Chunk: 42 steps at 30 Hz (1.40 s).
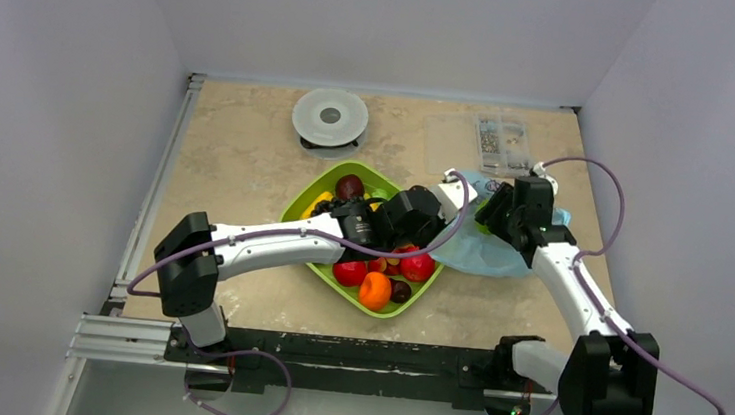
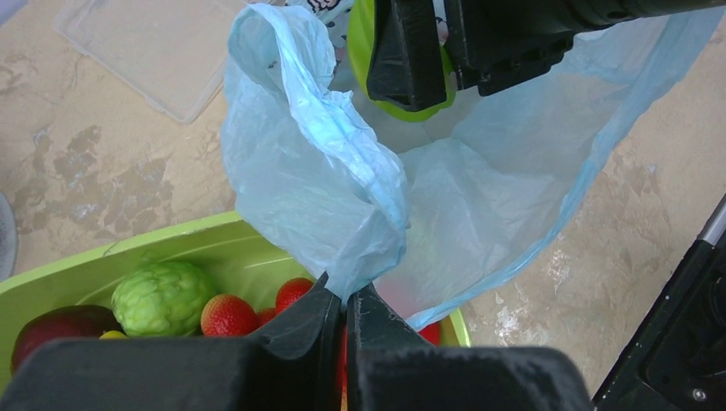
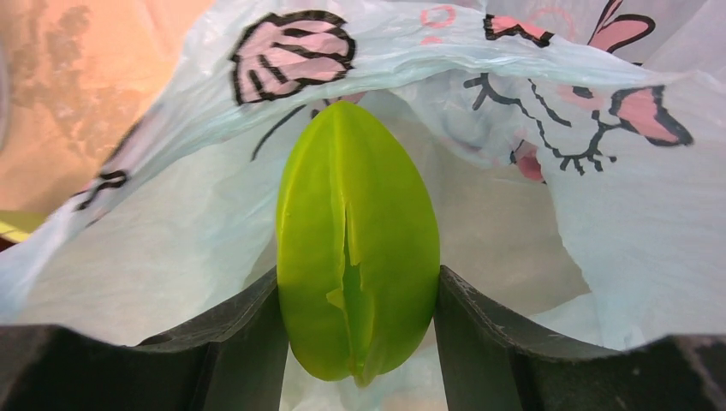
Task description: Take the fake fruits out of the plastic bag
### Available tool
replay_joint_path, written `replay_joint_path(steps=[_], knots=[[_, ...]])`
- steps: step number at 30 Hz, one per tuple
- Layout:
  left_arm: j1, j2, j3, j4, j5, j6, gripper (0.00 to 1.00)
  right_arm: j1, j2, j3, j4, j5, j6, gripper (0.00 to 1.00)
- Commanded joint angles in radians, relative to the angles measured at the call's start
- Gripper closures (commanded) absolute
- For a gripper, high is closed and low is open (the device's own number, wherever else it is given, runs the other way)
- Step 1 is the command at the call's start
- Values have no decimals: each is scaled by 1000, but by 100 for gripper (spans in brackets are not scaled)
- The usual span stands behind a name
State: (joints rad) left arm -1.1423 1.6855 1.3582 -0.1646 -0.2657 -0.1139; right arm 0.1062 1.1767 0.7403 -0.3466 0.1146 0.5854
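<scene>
The light-blue plastic bag lies on the table right of the green tray, its mouth lifted. My left gripper is shut on a bunched edge of the bag, just above the tray's rim. My right gripper reaches into the bag's mouth and is shut on a green oval fruit, a finger pressed against each side. The bag's printed wall arches over that fruit. In the tray lie an orange, two red fruits and a dark purple one.
A lumpy green ball and small red berries sit in the tray. A white round disc stands at the back. A clear box of small parts and a clear lid lie at the back right.
</scene>
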Motion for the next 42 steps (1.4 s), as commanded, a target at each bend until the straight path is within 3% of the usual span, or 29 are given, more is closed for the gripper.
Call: replay_joint_path(steps=[1, 2, 7, 10, 12, 17, 22, 25, 31, 40, 42], knots=[[-2, 10, 46, -7, -28, 12, 100, 1, -92, 77, -51, -28, 20, 100], [-1, 16, 68, -40, -35, 1, 96, 1, -106, 104, -83, -22, 17, 100], [10, 14, 169, -202, -24, -88, 54, 1, -141, 268, -271, 57, -36, 100], [22, -47, 154, -235, 31, -153, 18, 2, -161, 341, -367, 55, -54, 100], [31, -117, 124, -259, 60, -199, 9, 5, -189, 378, -382, 11, -69, 100], [40, -330, 0, -306, 78, -210, 5, 82, -176, 540, -409, -94, -105, 100], [47, -579, -99, -428, -40, -185, 5, 345, -30, 801, -457, -26, -103, 100], [48, -731, -114, -538, -158, -179, 5, 502, 62, 877, -443, 10, -69, 100], [49, -1046, -116, -746, -361, -216, 2, 762, 263, 870, -403, 111, -13, 100], [48, -1222, -111, -924, -439, -337, 1, 839, 488, 775, -553, 274, 98, 100], [48, -1227, -115, -937, -435, -353, 1, 840, 508, 742, -549, 276, 102, 96]])
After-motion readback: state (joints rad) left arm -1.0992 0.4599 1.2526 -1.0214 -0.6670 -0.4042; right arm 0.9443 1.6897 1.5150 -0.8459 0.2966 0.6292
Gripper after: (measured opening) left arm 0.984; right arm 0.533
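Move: The green fruit is already in your right gripper, at the bag's mouth. The green tray's middle is about 28 cm to that gripper's left, 7 cm back and 9 cm below. Around it, from the same hand, the pomegranate is some 14 cm left and 12 cm back, the orange 24 cm left and 19 cm back, both roughly 8 cm lower. Your left fingers still pinch the bag rim, with the tray's middle about 12 cm left, level ahead, 18 cm down. Keep the green fruit gripped and lift the right hand about 27 cm up out of the bag, swing it left over the tray while turning some 40 degrees counter-clockwise, then lower it well down over the tray's middle. Meanwhile open the left fingers wide, let go of the bag rim and draw that hand away left, up and slightly back. ##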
